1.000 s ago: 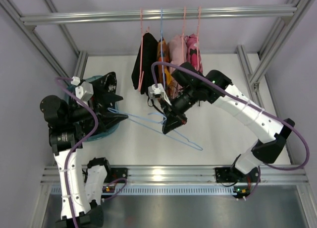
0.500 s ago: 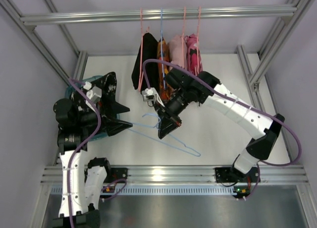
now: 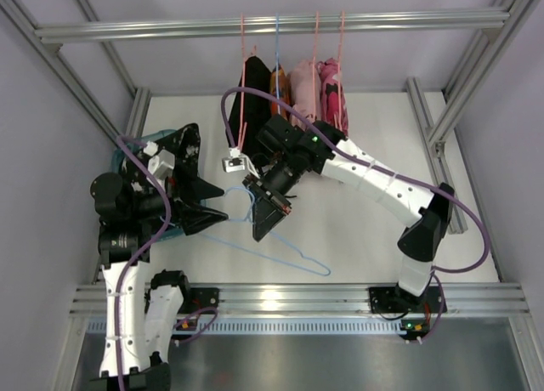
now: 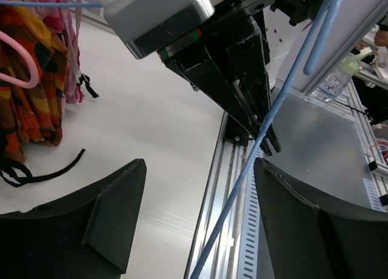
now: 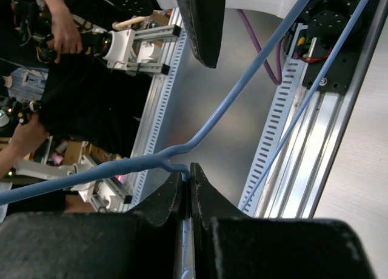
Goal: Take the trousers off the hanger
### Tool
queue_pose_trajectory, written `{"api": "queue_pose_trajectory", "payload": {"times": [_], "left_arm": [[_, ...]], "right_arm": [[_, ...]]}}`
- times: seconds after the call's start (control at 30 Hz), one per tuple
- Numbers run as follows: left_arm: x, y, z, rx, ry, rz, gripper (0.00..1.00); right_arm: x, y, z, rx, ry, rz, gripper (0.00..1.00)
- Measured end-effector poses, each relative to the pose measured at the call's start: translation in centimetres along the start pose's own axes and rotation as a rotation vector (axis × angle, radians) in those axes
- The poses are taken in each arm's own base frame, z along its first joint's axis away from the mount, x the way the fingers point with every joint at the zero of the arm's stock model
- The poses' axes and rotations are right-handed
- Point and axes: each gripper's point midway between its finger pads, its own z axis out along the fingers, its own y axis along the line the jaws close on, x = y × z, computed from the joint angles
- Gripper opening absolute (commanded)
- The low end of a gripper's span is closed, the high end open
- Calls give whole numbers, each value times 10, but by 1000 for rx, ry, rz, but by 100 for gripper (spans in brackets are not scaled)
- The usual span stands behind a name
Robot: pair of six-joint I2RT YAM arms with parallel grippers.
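A bare blue hanger (image 3: 280,251) hangs in the air above the table. My right gripper (image 3: 260,225) is shut on its neck, which shows between the closed fingers in the right wrist view (image 5: 189,170). My left gripper (image 3: 223,201) is open, and the hanger's wire (image 4: 267,118) runs between its fingers without touching them. A dark cloth (image 3: 183,144) lies in the teal basket (image 3: 119,160) under the left arm. The plain black trousers (image 3: 252,102) hang on a pink hanger on the rail. Their black straps (image 4: 42,176) dangle onto the table.
An orange plaid garment (image 4: 24,109) and pink garments (image 3: 306,89) hang on the rail (image 3: 272,24) beside the black trousers. Aluminium frame posts stand at both sides, and a slotted rail (image 3: 297,299) runs along the near edge.
My right arm has swung left with the blue hanger, bringing its wire between the left gripper's open fingers. The left arm has shifted slightly right.
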Motion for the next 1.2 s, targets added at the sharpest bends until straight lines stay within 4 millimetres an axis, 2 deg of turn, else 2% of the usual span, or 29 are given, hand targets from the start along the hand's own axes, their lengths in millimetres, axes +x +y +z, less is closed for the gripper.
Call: {"api": "queue_pose_trajectory", "payload": {"times": [0.1,0.3,0.4,0.57,0.63,0.67,0.7,0.73,0.83,0.97,1.03,1.07,1.1,1.17,1.2], "left_arm": [[1,-7,1,18,5,-10,77],[-2,-36,1,49,6,10,75],[-3,-52,-1,54,0,39,70],[-1,-70,-3,61,-5,79,61],[-1,-73,-4,65,-3,81,51],[-1,-72,-3,64,-3,78,43],[0,-72,-4,62,-3,72,30],[-1,-71,-4,60,-4,72,1],[3,-79,-5,93,18,102,0],[3,-78,-6,86,17,108,0],[3,-77,-6,85,18,105,0],[2,-76,-6,83,16,103,0],[1,-74,-6,75,13,100,0],[-1,-66,-5,60,8,87,0],[-2,-63,-5,54,6,81,0]], "right_arm": [[-8,6,0,-33,-17,1,0],[-25,20,0,-108,-60,15,0],[-31,27,2,-145,-70,27,0],[-29,39,12,-195,-48,43,0],[-28,44,17,-206,-36,47,0],[-27,46,20,-212,-31,46,0],[-27,48,21,-215,-27,47,0],[-27,49,23,-219,-24,47,0],[-26,45,23,-203,-24,71,0],[-27,46,23,-202,-25,85,1],[-27,45,23,-189,-28,87,21],[-27,44,22,-176,-32,87,39],[-27,43,21,-164,-36,89,46],[-26,40,16,-128,-52,87,54],[-26,38,12,-111,-63,86,61]]}}
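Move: Between the two grippers hangs the emptied blue hanger, which the right hand still pinches near the hook's stem. The part next to the neck lies about 4 cm back, 3 cm right and 2 cm below the open left fingers. From the right hand, the left gripper is about 7 cm ahead, 8 cm left and slightly higher. The basin with the black trousers lies some 28 cm left, 9 ahead and 28 below the left hand; the nearest hanging black garment about 28 ahead and 7 right. Drawing back about 7 cm and rising some 2 cm, the open left gripper comes down the hanger to beside its neck and shuts on it there. Meanwhile the right hand, keeping its pinch, lifts the hanger about 4 cm, then shifts back and a little left with a tilt of roughly 10 degrees. Once the left grips, the right fingers open half way, and both hands ease forward a little. ##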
